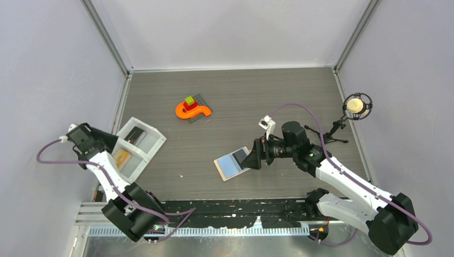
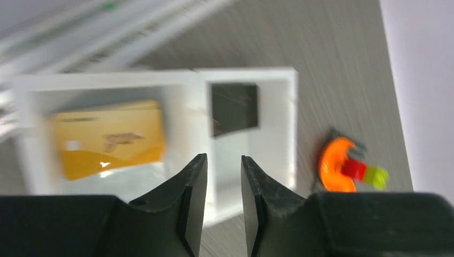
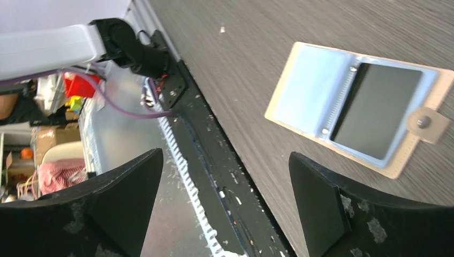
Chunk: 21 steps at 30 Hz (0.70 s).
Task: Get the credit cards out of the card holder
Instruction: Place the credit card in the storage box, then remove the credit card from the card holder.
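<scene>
The card holder (image 1: 232,165) lies open on the table, pale blue inner faces up, and also shows in the right wrist view (image 3: 313,88). A dark card (image 3: 377,110) sits in its right pocket, beside the snap tab (image 3: 425,123). My right gripper (image 1: 254,156) hovers at the holder's right edge, wide open and empty (image 3: 225,160). An orange-yellow card (image 2: 110,136) and a black card (image 2: 234,107) lie in separate compartments of the white tray (image 1: 152,143). My left gripper (image 2: 224,160) is above the tray, its jaws a narrow gap apart and empty.
An orange S-shaped toy (image 1: 193,110) with red and green blocks lies at the table's middle back. A round microphone on a small stand (image 1: 357,105) stands at the right wall. The tray (image 2: 243,72) sits at the table's left edge. Black rails run along the near edge (image 1: 235,211).
</scene>
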Motion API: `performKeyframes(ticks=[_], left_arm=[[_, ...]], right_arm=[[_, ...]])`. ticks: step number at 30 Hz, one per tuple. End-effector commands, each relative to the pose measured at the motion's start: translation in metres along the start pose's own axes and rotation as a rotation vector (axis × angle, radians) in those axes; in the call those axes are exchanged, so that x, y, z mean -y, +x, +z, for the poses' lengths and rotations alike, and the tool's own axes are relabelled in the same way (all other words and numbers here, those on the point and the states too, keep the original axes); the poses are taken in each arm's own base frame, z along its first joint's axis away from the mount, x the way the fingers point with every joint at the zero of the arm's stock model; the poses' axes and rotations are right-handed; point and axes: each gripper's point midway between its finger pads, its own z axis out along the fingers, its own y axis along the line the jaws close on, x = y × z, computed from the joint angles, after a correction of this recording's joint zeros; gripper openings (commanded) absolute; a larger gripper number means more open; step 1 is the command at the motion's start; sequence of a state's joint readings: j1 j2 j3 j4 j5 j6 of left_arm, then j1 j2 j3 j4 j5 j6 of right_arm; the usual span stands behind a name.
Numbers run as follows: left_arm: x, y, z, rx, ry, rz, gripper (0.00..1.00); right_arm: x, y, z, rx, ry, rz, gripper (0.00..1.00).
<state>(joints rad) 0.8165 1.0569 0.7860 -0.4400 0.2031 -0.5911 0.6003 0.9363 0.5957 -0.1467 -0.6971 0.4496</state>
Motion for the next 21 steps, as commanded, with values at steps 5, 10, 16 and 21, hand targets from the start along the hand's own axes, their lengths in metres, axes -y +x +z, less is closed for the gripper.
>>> performKeyframes(ticks=[5,10,16,21], left_arm=[[0.111,0.076,-0.050,-0.276,0.462,0.282,0.33],[0.135,0.136,-0.090,-0.366,0.638,0.350,0.33],[0.138,0.205,-0.138,-0.452,0.774,0.486,0.32],[0.130,0.252,-0.157,-0.573,0.831,0.513,0.31]], right_arm=[[0.043,-0.014,0.000,0.011,0.256,0.030,1.00],[0.056,-0.009,0.007,-0.010,0.293,0.056,0.87],[0.063,-0.006,0.019,-0.009,0.291,0.068,0.65],[0.077,0.000,0.031,-0.036,0.348,0.059,0.55]])
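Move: The open card holder lies far off to the left hand's right, some 50 cm away, about 7 cm nearer the base and 15 cm lower. The storage box is almost straight below that hand, 13 cm down, and the toy stands about 31 cm right of the hand and 21 cm ahead. From the right hand the card holder is roughly 7 cm left, 4 cm ahead and 16 cm below; its black card is 4 cm left, 7 cm ahead. Sweeping fast to the right, about 30 cm, the empty left hand leaves its place over the storage box towards the card holder, arcing slightly forward and back, rising a little and swinging some 60 degrees clockwise, its fingers staying partly open. The right hand meanwhile sinks some 6 cm and reaches forward towards the holder, tipping its fingers downward and closing them from wide to just over half open, touching nothing. ##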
